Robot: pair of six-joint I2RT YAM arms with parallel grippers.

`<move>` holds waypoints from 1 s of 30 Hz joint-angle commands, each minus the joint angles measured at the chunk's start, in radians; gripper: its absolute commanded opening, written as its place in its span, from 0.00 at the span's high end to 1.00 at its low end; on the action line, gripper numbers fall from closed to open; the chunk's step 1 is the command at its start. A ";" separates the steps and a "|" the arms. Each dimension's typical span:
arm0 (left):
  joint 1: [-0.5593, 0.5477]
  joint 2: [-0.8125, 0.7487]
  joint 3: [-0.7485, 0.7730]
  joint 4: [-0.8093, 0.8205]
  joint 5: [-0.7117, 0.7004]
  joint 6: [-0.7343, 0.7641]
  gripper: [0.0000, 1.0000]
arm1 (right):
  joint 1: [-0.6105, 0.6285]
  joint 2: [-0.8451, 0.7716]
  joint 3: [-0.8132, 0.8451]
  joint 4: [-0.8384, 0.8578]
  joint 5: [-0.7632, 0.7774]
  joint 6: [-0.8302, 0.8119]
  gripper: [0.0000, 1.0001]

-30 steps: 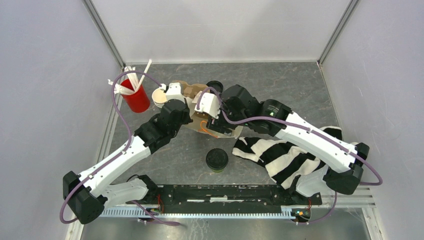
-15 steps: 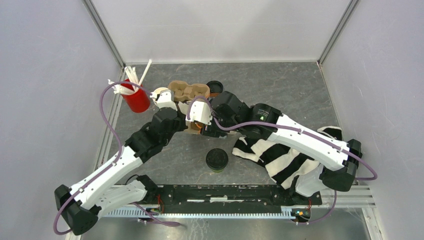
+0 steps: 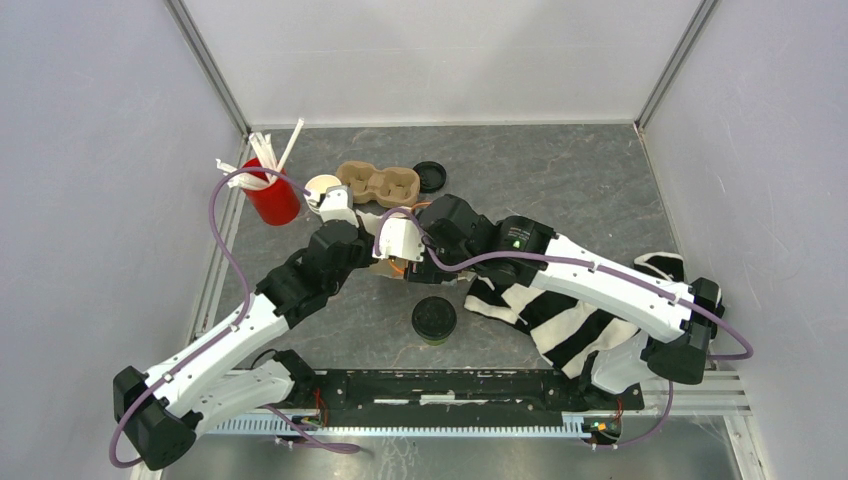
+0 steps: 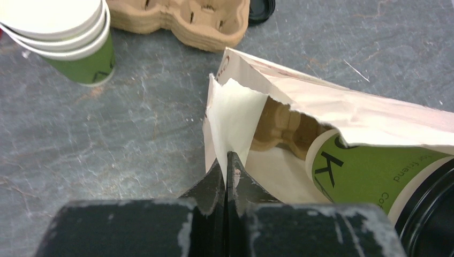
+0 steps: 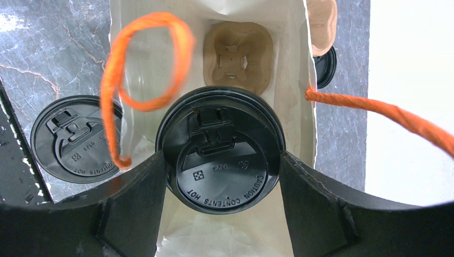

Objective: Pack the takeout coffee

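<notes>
A cream paper bag (image 4: pixel 342 107) with orange string handles (image 5: pixel 144 59) stands upright, mouth open. My left gripper (image 4: pixel 227 158) is shut on the bag's torn left edge and holds that flap up. In the bag's mouth lies one takeout coffee (image 5: pixel 222 152), a green cup (image 4: pixel 369 174) with a black lid. My right gripper (image 5: pixel 222 156) is shut on it, a finger pressed against each side of the lid. Deeper in the bag sits a brown pulp carrier (image 5: pixel 238 56). A second lidded coffee (image 3: pixel 434 319) stands upright on the table, also seen left of the bag (image 5: pixel 75 140).
A stack of empty green cups (image 4: pixel 75 37) stands behind and left of the bag. Next to it are a brown pulp carrier (image 3: pixel 378 183) and a loose black lid (image 3: pixel 429 176). The red cup with white straws (image 3: pixel 272 195) is far left. A black-and-white striped cloth (image 3: pixel 560 310) lies at right.
Both grippers have drawn back toward the near side with the bag and cup. The carrier and loose lid behind them are now uncovered. The coffee standing on the table has not moved.
</notes>
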 commanded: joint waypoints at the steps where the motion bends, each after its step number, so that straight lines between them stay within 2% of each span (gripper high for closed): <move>1: 0.002 0.001 0.023 0.109 -0.062 0.130 0.98 | 0.004 -0.003 -0.021 0.063 0.026 -0.025 0.42; 15: 0.002 -0.047 -0.077 0.276 -0.012 0.193 0.98 | 0.003 0.076 -0.035 0.085 0.030 -0.082 0.41; 22: 0.002 -0.046 -0.098 0.331 0.005 0.232 0.98 | -0.003 0.054 -0.149 0.303 0.048 -0.031 0.41; 30: 0.002 -0.024 -0.115 0.418 -0.018 0.273 0.98 | -0.020 0.074 -0.253 0.430 0.045 -0.058 0.41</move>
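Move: Deep inside the paper bag, the cardboard cup tray has its middle about 14 cm ahead of the right hand, 6 cm to its left and 16 cm below; this hand grips the lid of a coffee cup already in the bag's mouth. A second lidded coffee cup stands some 9 cm behind that hand, straight back and 20 cm down. The left hand, already pinching the bag's rim, has the tray 9 cm ahead, 9 cm right and 12 cm below, with stacked empty cups about 15 cm ahead, 9 cm left and 14 cm below. Lowering the held cup base-first deeper into the bag, the right hand sinks about 6 cm, first almost straight down, then also forward and left towards the tray, its fingers keeping their grip on the lid. The left hand keeps pinching the rim, easing about 1.5 cm forward and as much up while its fingers tip upward by some 10 degrees. ##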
